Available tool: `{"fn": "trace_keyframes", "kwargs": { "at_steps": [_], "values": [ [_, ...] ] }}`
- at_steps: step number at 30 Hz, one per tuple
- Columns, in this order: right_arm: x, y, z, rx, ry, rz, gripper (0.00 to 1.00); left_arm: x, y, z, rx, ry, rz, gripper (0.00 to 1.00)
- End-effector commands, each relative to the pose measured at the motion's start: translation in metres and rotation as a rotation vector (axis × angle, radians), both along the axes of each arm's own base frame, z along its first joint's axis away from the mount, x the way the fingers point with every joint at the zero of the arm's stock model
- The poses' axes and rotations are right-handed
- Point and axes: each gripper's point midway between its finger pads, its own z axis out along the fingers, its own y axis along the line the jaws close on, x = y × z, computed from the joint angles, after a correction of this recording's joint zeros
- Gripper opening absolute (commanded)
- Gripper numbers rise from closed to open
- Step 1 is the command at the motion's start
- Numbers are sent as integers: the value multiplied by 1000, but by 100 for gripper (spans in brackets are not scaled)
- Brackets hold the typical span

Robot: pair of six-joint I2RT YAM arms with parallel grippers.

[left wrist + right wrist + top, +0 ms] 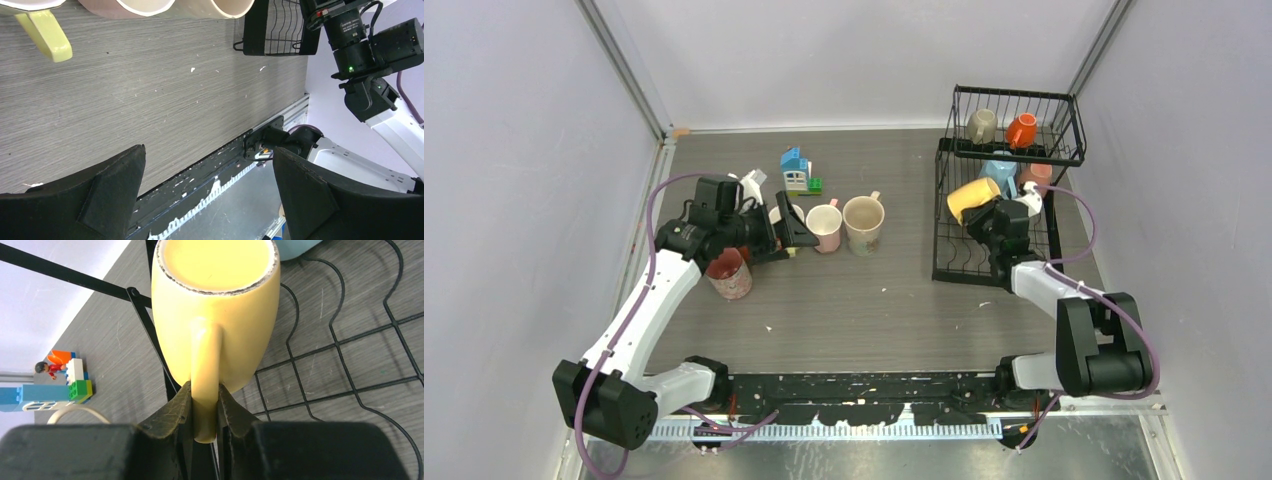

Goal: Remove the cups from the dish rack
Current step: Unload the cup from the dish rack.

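Note:
The black wire dish rack (pixel 969 278) stands at the right. A beige cup (pixel 982 125) and an orange cup (pixel 1022 130) lie on its upper shelf. Below are a light blue cup (pixel 1001 172) and a reddish cup (pixel 1036 175). My right gripper (pixel 205 407) is shut on the handle of a yellow cup (pixel 215 315), held tilted over the rack's left edge (pixel 350 355). On the table stand a pink cup (pixel 825 226), a beige cup (pixel 863 222) and a dark red cup (pixel 729 273). My left gripper (pixel 210 185) is open and holds nothing, just left of the pink cup.
A blue, white and green toy house (pixel 797 170) stands behind the table cups. A pale cup with a yellow-green handle (pixel 47 37) sits partly hidden behind my left gripper. Grey walls close in on three sides. The arms' bases line the near edge.

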Motion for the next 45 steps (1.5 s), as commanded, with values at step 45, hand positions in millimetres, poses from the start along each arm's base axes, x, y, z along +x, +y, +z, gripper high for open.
{"fn": "trace_keyframes", "kwargs": {
  "at_steps": [45],
  "values": [
    [-142,67,150,367,-180,266,1,8,-126,50,-459,-46,2,100]
  ]
}}
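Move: The right hand already has the yellow cup by its handle, and the left hand's open fingers, where it is being taken, are about 36 cm to the left, 15 cm back and 12 cm higher. Inside the rack the blue cup is some 11 cm ahead, 4 cm right and 5 cm lower, while the front rim is 8 cm back, 3 cm right and 8 cm below. From the left hand, the yellow cup is roughly 35 cm right, 20 cm ahead and 12 cm down; the beige mug is 14 cm ahead, 11 cm right and 18 cm below. Keeping its pinch on the handle, the right hand draws the yellow cup back about 14 cm towards the rack's front and lifts it some 9 cm, then veers left near the end, rolling about 15 degrees so its left side rises. The left hand, still wide open, creeps and then sweeps right over 10 cm towards the cup, rising a little as its fingers tip up some 20 degrees out of their downward slant. ##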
